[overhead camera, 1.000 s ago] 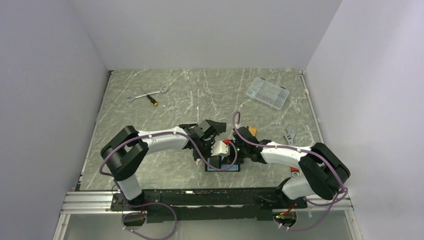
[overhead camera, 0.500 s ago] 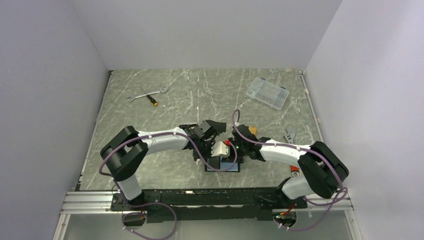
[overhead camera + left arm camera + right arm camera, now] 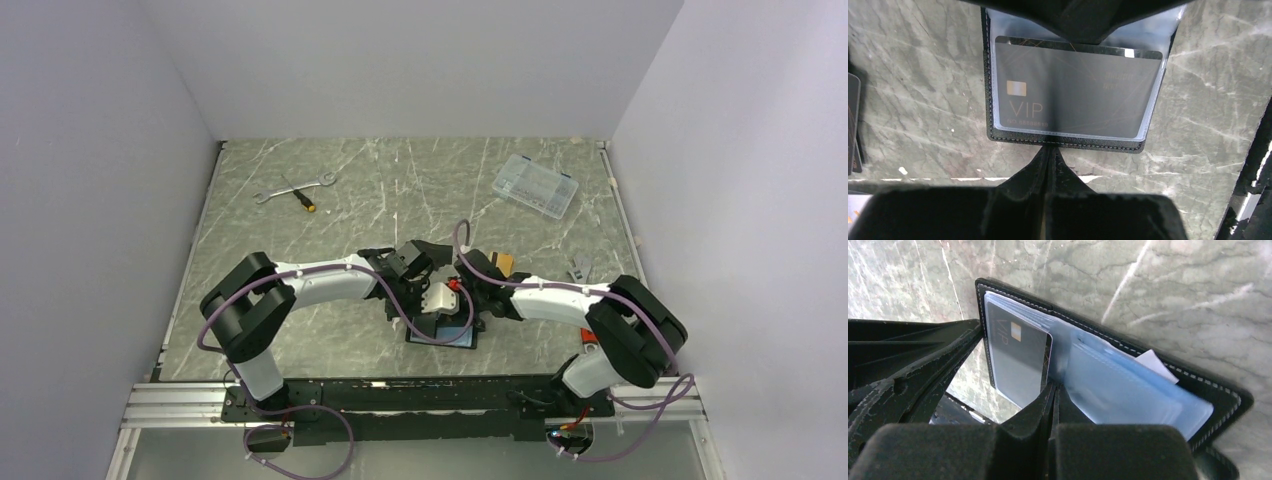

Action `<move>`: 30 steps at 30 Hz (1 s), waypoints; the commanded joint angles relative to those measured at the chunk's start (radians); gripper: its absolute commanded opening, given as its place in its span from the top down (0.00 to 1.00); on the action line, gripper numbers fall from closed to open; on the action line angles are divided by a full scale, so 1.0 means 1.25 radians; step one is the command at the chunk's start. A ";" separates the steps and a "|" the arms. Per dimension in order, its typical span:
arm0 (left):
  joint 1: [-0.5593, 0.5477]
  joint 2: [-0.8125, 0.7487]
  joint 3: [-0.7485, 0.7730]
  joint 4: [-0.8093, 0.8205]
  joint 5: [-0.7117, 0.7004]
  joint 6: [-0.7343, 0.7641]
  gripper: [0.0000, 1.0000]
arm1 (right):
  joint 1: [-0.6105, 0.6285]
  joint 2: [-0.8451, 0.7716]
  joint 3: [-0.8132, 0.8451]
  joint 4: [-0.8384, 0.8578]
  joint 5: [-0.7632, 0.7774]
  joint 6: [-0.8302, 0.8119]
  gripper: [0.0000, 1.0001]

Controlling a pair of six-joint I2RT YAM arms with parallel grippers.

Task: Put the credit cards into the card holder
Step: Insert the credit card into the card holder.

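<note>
The card holder [image 3: 442, 334] lies open on the table between my two wrists. In the left wrist view its stitched black edge [image 3: 1063, 142] frames a clear sleeve holding a dark grey credit card marked VIP [image 3: 1073, 90]. My left gripper [image 3: 1049, 149] is shut, its tips touching that edge. In the right wrist view the same card [image 3: 1015, 360] sits in the leftmost of several pale blue sleeves. My right gripper [image 3: 1053, 386] is shut, tips pressed at the fold between the sleeves. An orange-tan card [image 3: 507, 262] shows beside the right wrist.
A wrench [image 3: 290, 187] and a screwdriver [image 3: 303, 198] lie at the back left. A clear plastic box [image 3: 535, 185] sits at the back right and a grey tool [image 3: 578, 268] at the right. Another dark card's edge [image 3: 852, 120] lies behind the holder.
The right wrist has shifted a little to the left, closer to the left gripper. The holder has nudged slightly left. Both grippers have stayed shut.
</note>
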 commanded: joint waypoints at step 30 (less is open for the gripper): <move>0.178 0.307 0.744 -0.194 0.317 -0.405 0.01 | -0.522 -0.115 0.067 -0.135 0.022 -0.231 0.27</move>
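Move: The yellow cards lie about 12 cm ahead of the right hand and 13 cm to its right, on the table barely below fingertip height. From that hand the open card holder's middle is level and about 1 cm right, and the black cards are some 16 cm ahead and 2 cm left. From the left hand, whose tips are at the holder's left edge, the yellow cards lie about 11 cm ahead and 19 cm right. The right fingertips come free of the inner edge of the black card in the holder and swing right and forward, roughly 17 and 12 cm, arching up about 11 cm and sinking again to stop low beside the yellow cards, the hand turning some 25 degrees clockwise as its fingers open to about three quarters. The left hand lifts off the holder's left edge, rising about 14 cm while it goes forward and right towards the yellow cards, past the right side of the black cards, tilting its fingers more to the right and opening them fully. ##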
